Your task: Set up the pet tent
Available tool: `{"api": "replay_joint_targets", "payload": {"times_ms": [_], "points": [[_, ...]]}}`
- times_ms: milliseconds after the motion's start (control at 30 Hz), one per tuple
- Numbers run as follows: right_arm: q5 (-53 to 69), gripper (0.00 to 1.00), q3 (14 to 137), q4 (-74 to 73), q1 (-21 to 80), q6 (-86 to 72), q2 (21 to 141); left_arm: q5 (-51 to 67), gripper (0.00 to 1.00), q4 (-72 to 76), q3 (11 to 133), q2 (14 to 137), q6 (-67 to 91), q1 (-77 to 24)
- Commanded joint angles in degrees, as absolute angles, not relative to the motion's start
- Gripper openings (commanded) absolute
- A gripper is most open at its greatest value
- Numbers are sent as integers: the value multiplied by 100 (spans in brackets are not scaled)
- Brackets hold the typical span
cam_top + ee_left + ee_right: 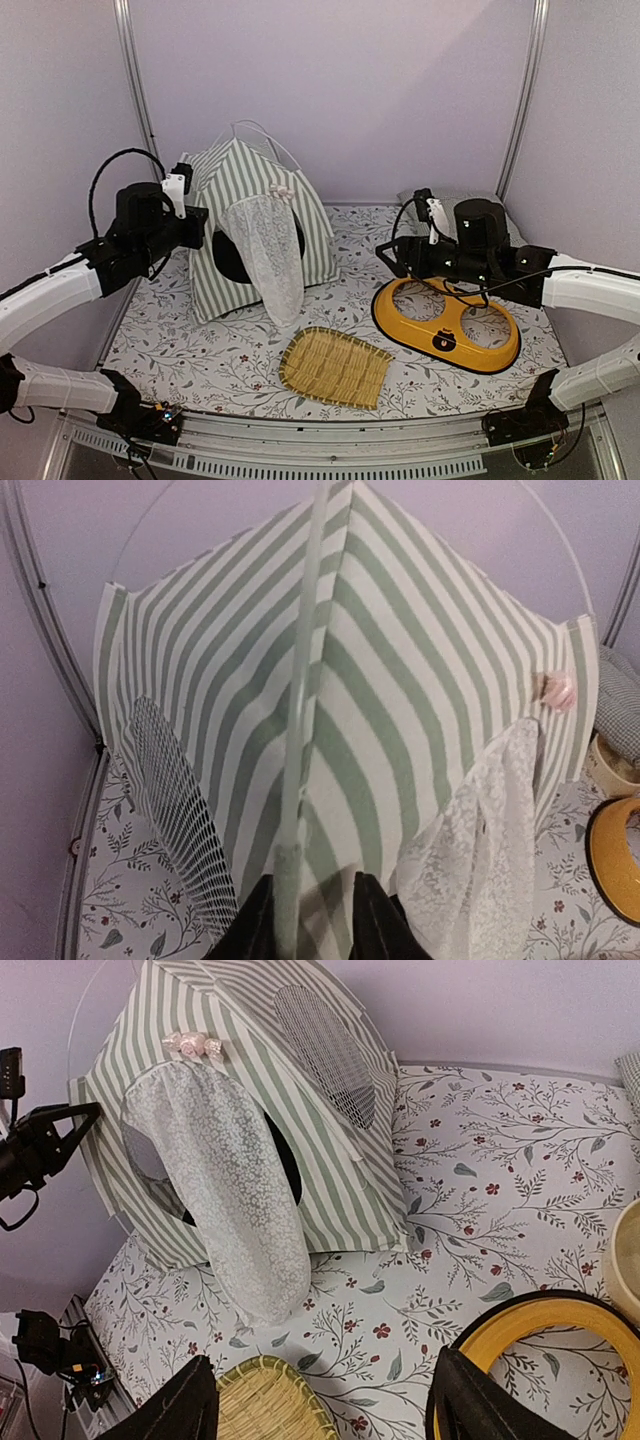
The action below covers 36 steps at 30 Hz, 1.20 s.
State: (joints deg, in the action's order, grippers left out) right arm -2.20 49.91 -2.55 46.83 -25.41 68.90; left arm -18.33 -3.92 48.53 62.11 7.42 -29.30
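Note:
The pet tent point(255, 220) stands upright at the back left of the floral mat, grey-green and white striped, its lace door curtain point(270, 255) hanging over the dark round opening. My left gripper point(198, 228) is at the tent's left corner edge. In the left wrist view a thin white pole point(300, 730) runs up that edge of the pet tent point(400, 710) and lies against the left finger of my left gripper point(312, 885), with a gap to the other finger. My right gripper point(392, 255) hovers open and empty right of the tent point(330, 1160), above the mat point(325, 1380).
A yellow two-hole feeder point(447, 325) lies at the front right under the right arm. A woven bamboo tray point(335, 367) sits at the front middle. A checked cushion point(620, 700) lies at the back right. Side walls and frame posts close in the mat point(200, 350).

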Motion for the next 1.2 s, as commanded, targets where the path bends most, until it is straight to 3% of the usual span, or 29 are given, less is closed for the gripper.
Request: {"api": "replay_joint_targets", "payload": {"times_ms": [0,67,167,467,933,1167], "points": [[-67,99,5125,-201,4642,-2413,7089,-1756,30,-286,4689,5862,940,-2796],[-11,99,5161,-218,4641,-2408,7174,-1809,44,-368,4680,5753,1075,-2786],[22,99,5193,-225,4641,-2408,7277,-1809,53,-409,4627,5507,1285,-2794],[-193,99,5301,-480,4342,-2478,7295,-1804,67,-727,4677,4967,1551,-3108],[-295,99,5315,-733,3302,-2558,7428,-1731,73,-279,4518,5554,1865,-4545],[-166,99,5784,-777,2282,-2256,7946,-1512,75,-185,4253,5932,2267,-4918]]}}
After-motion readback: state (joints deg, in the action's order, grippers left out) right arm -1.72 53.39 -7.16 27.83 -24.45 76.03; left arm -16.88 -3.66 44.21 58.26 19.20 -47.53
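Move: The tent's front-left pole is between the left fingers, which are just starting to part; the tent's middle lies about 14 cm ahead, 6 cm right and 5 cm lower. The open right hand has the cushion some 25 cm ahead, 24 cm right and 18 cm below. The round bowl is about 14 cm ahead and 15 cm right of it, the yellow bowl stand 3 cm back and 15 cm right, both 20 cm below. The tent is let go as the left fingers open wide. The left hand backs off about 7 cm, first rising, then swings some 10 cm right across the lace-curtained front while sinking again, turning clockwise. The right hand, fingers still wide, dips slightly, then reaches forward and right, about 10 cm each way, towards the cushion, turning clockwise. ##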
